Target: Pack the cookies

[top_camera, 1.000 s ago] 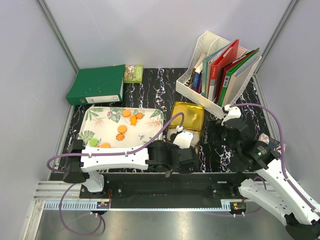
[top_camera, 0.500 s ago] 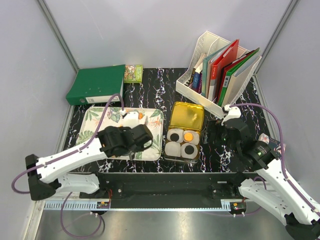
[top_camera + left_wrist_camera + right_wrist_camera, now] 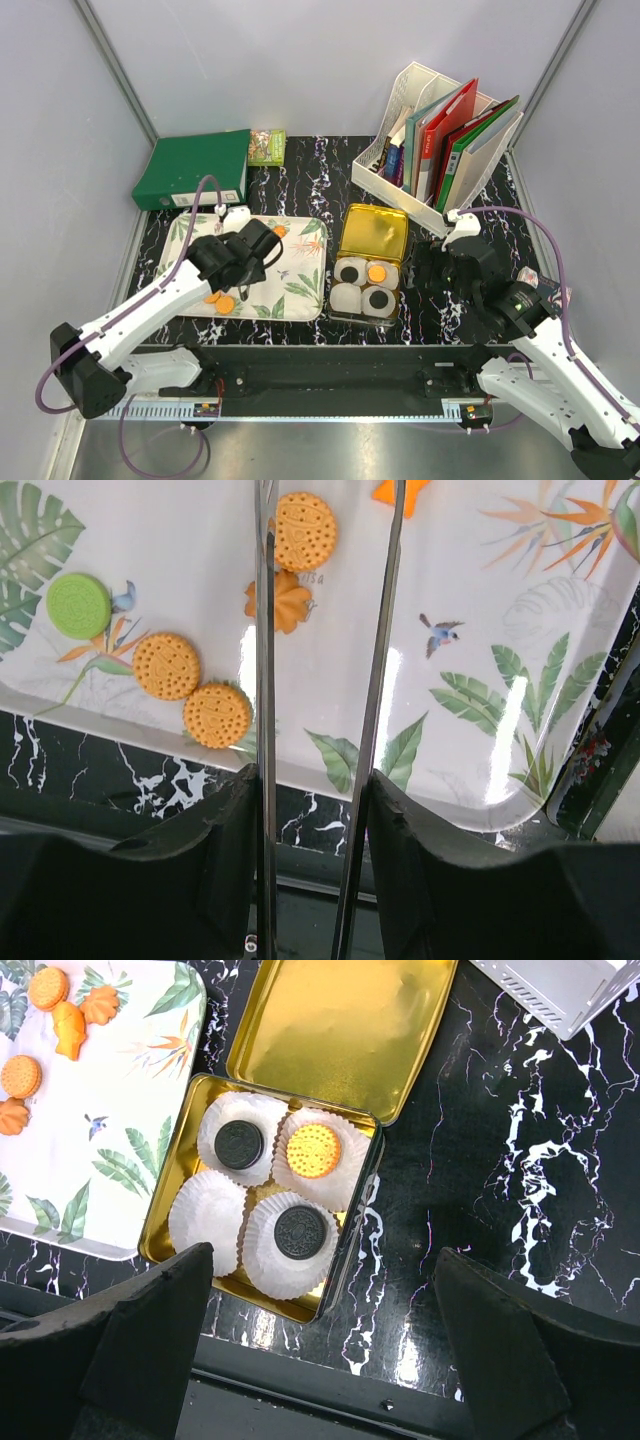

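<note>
The cookies lie partly on the floral tray (image 3: 300,290): orange rounds (image 3: 166,665) (image 3: 217,714) (image 3: 304,530), a flower-shaped one (image 3: 285,602) and a green one (image 3: 78,605). My left gripper (image 3: 315,810) (image 3: 250,242) hovers over the tray, shut on metal tongs (image 3: 264,680) whose blades stand apart; their tips run off the top of the left wrist view. The gold tin (image 3: 190,1140) (image 3: 366,310) holds paper cups with two black cookies (image 3: 239,1144) (image 3: 300,1231) and an orange one (image 3: 313,1150); one cup (image 3: 207,1220) is empty. My right gripper (image 3: 322,1260) (image 3: 440,265) hangs wide open beside the tin.
The tin's open lid (image 3: 374,233) lies behind it. A green binder (image 3: 195,168) and a small packet (image 3: 266,146) sit at the back left. A white file rack (image 3: 430,140) with folders stands at the back right.
My left arm has swung left from over the tin to over the tray, tongs still in its grip. The tin's cups are uncovered. The right arm has not moved.
</note>
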Robot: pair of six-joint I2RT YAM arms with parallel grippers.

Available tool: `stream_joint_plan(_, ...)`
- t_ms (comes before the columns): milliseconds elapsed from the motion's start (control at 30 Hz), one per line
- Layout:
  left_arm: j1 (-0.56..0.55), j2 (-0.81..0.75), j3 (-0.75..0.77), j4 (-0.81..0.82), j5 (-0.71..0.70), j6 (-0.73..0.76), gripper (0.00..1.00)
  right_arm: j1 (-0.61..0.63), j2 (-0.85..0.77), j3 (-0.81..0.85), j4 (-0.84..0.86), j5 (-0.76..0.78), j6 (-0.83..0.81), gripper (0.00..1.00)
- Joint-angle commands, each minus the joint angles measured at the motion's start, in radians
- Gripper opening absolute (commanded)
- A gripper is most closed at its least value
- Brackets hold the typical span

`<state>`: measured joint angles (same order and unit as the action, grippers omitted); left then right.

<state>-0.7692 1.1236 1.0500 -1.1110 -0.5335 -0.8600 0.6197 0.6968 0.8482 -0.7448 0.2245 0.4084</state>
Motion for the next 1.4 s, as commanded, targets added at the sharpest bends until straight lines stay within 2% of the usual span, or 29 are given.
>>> stream_joint_plan(0,0.018,0.054,0.010,0.125,0.053,0.084,0.46,-0.003,-0.003,0.002,0.039,-0.004,-0.008,1.00)
stream_joint_plan(467,0.030,0.202,0.018,0.224,0.102,0.133,0.46,-0.003,0.010,0.002,0.039,0.009,-0.008,1.00)
stream_joint_plan(1233,0.061,0.194,-0.100,0.278,0.144,0.118,0.44,-0.003,0.018,0.002,0.039,0.010,-0.011,1.00)
stream_joint_plan(1367,0.061,0.167,-0.117,0.274,0.145,0.104,0.46,-0.003,0.015,0.002,0.038,0.010,-0.011,1.00)
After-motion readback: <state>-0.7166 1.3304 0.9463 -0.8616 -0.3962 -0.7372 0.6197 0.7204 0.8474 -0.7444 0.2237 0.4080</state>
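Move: The left hand holds the open metal tongs, and the orange fish cookie lies about 12 cm ahead of that hand, 4 cm to its right and some 15 cm below. Of the fish, one round cookie is about 3 cm farther out and 3 cm left, the flower cookie 2 cm farther out and 3 cm right, another round cookie 4 cm nearer and 5 cm left. From the right hand the fish is roughly 12 cm ahead, 36 cm left, 20 cm below. Still gripping the tongs, the left hand lowers them about 7 cm towards the fish cookie, their blades kept open. It first slants down, right and forward by some 3–4 cm each way, away from the nearer round cookie, then sinks on nearly straight while easing back a centimetre; the wrist tips the tongs some 10 degrees steeper. Whether the tips touch the cookie can't be seen. ##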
